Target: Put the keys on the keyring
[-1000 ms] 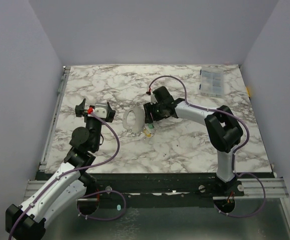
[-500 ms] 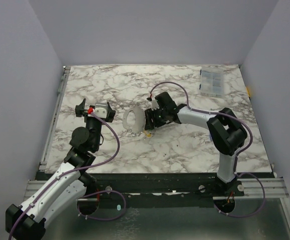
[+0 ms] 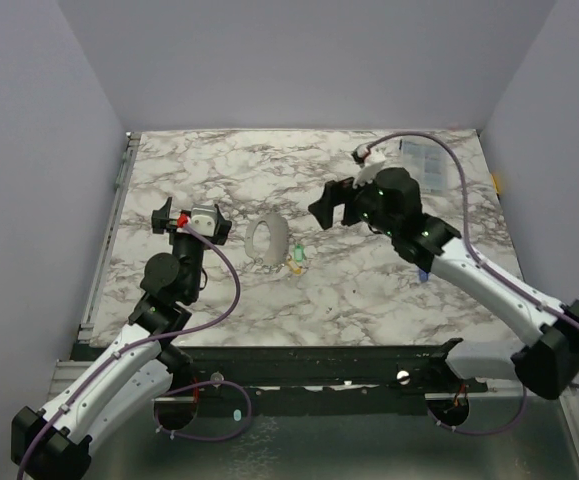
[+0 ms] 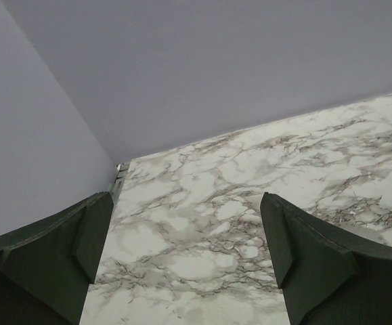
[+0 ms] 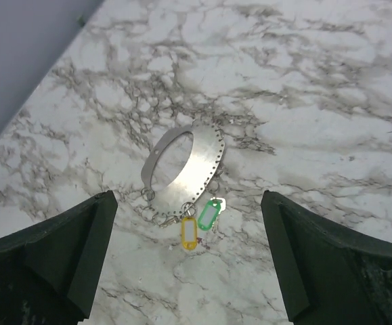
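The keyring (image 5: 189, 166), a wide grey metal loop with a row of holes along its edge, stands on the marble table (image 3: 369, 290); from above the keyring (image 3: 268, 241) is mid-table. Two keys lie against its near edge: a yellow-tagged key (image 5: 189, 233) and a green-tagged key (image 5: 209, 213), seen from above as a small cluster of keys (image 3: 294, 262). Small wire rings link them to the holed edge. My right gripper (image 5: 189, 271) hangs open above them, empty; in the top view the right gripper (image 3: 331, 205) is up and right of the loop. My left gripper (image 3: 191, 222) is open, left of the loop.
A clear plastic box (image 3: 424, 160) lies at the far right of the table. A small blue thing (image 3: 423, 272) shows beneath the right forearm. Walls close in the back and both sides. In the left wrist view, the left gripper (image 4: 185, 264) faces bare marble and the back wall.
My right gripper has opened and pulled up and back to the right, away from the keyring. The keys stay at the loop's edge. The left arm has not moved.
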You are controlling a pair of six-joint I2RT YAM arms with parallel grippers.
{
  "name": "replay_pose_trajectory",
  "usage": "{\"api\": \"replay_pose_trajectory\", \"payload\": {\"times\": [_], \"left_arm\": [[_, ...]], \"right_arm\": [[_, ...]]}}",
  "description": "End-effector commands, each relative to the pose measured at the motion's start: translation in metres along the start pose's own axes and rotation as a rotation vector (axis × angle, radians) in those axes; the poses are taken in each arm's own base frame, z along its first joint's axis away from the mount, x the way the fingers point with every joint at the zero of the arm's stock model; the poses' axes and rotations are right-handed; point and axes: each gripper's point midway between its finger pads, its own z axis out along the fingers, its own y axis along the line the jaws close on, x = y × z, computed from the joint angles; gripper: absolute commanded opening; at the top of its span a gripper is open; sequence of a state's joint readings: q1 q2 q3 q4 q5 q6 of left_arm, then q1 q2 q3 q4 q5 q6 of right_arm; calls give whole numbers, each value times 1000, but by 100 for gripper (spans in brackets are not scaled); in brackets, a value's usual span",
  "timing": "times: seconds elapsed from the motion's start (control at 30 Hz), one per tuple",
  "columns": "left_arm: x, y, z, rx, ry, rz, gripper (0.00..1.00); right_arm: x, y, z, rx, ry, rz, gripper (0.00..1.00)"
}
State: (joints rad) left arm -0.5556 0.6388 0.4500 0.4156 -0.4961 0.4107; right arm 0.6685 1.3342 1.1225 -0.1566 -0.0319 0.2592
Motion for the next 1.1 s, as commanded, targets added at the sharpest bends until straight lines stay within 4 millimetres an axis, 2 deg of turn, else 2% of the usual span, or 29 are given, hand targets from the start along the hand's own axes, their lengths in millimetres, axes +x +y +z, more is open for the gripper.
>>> {"api": "replay_pose_trajectory", "payload": {"times": [0.0, 0.07, 0.2, 0.47, 0.67, 0.87, 1.07], "left_arm": [[2, -2, 1, 17, 4, 13, 99], [2, -3, 1, 17, 5, 12, 99], [4, -4, 1, 19, 11, 9, 99], [9, -7, 3, 22, 26, 14, 99], [12, -9, 4, 31, 33, 15, 99], [14, -11, 5, 34, 40, 16, 99], [13, -12, 5, 42, 36, 11, 99]], "right_arm": [[-27, -25, -44, 140, -217, 27, 100], [-36, -34, -67, 191, -297, 47, 100], [-40, -52, -106, 281, -399, 82, 100], [-12, -73, -148, 362, -431, 118, 100], [3, -77, -162, 362, -442, 133, 100], [2, -79, -169, 365, -468, 153, 100], [3, -77, -168, 352, -464, 153, 100]]}}
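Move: The green-tagged key lies on the table some 7 cm to the right hand's left, about level with it in reach and about 23 cm below. The yellow-tagged key is about 4 cm nearer the robot than the green one, the gray crescent plate about 8 cm to its left and 3 cm farther out; the screwdriver lies some 23 cm to the hand's right, about level. From the left hand the green-tagged key is about 25 cm right, 3 cm ahead, 28 cm down. Empty and already open wide, the right hand goes on withdrawing from the tagged keys, swinging about 16 cm to the right and 8 cm back towards the screwdriver's side, and slows to a stop still high above the table. It rises some 6 cm at first and sinks back a little, while the wrist turns clockwise some 25 degrees and the fingers tip up out of their downward slant, touching nothing. ##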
